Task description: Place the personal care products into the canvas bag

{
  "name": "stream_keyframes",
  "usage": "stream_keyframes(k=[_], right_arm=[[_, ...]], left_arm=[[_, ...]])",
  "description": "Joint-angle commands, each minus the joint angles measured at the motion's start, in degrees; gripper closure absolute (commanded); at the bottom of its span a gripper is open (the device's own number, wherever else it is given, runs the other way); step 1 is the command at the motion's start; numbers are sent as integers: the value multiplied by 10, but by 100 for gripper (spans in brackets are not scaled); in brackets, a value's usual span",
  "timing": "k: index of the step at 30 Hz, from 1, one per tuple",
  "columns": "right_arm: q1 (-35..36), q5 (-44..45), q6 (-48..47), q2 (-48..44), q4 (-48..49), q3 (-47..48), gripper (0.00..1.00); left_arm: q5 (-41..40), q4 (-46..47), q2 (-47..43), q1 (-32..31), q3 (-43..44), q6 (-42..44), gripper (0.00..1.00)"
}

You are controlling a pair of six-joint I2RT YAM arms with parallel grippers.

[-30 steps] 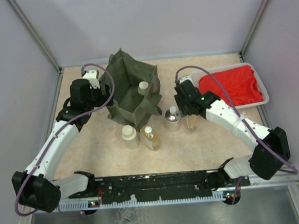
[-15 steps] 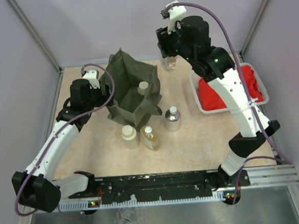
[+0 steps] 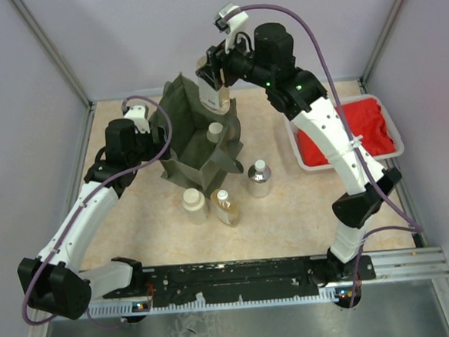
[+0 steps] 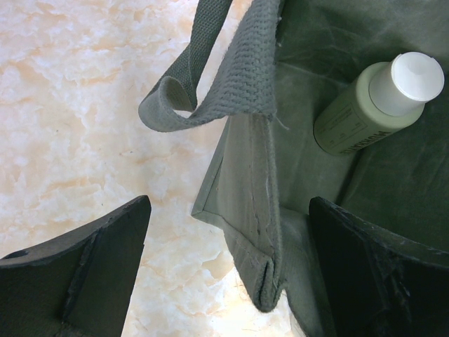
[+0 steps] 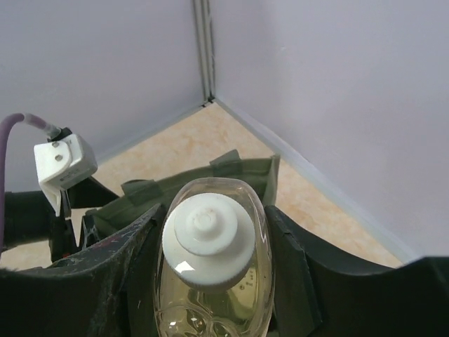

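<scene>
The olive canvas bag [image 3: 196, 151] stands open at the back left, with one pale bottle [image 3: 215, 132] inside; that bottle also shows in the left wrist view [image 4: 375, 105]. My right gripper [image 3: 214, 80] is shut on a clear bottle of amber liquid with a white cap [image 3: 213, 100] and holds it high over the bag's far rim. In the right wrist view the bottle [image 5: 208, 242] sits between the fingers, above the bag [image 5: 231, 179]. My left gripper [image 3: 159, 133] is open, its jaws astride the bag's left wall [image 4: 245, 182]. A beige bottle [image 3: 194, 203], an amber bottle [image 3: 226, 208] and a silvery bottle [image 3: 259, 179] stand in front of the bag.
A white tray [image 3: 299, 157] holding a red cloth [image 3: 349, 129] sits at the right, partly under my raised right arm. Grey walls close in the back and both sides. The left arm's wrist camera [image 5: 63, 165] shows beyond the bag.
My right arm has lifted the amber bottle off the table and carried it left, from above the back middle to over the bag. The left arm has not moved.
</scene>
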Motion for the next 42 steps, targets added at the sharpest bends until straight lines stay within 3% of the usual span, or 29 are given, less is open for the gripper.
stream_keyframes(k=[1, 15, 31, 42], right_arm=[[8, -56, 33, 31, 147, 49, 100], [33, -63, 38, 184, 188, 86, 100], [35, -17, -3, 263, 208, 78, 100], [65, 74, -83, 227, 308, -79, 100]], left_arm=[[-6, -23, -4, 1, -11, 8, 0], [1, -19, -35, 1, -16, 13, 0], [10, -9, -18, 1, -17, 16, 0], [16, 0, -2, 1, -13, 15, 0]])
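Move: The right hand, high up, already holds the amber bottle. The middle of the canvas bag lies about 7 cm ahead of it, 8 cm left and 35 cm below. The green bottle inside the bag is roughly 10 cm ahead, 2 cm left and 37 cm down; outside, the silver bottle stands some 6 cm back and 13 cm right, 38 cm down. From the left hand, at the bag's left side, the bag's middle is about 11 cm ahead, 15 cm right and 11 cm lower. Still pinching the amber bottle, the right hand carries it down about 26 cm and some 11 cm left and 9 cm forward into the canvas bag, to the left of the green bottle. It sinks fast, eases to a slow forward descent, then drops faster again; the fingertips dip about 15 degrees and stay closed on the bottle. ##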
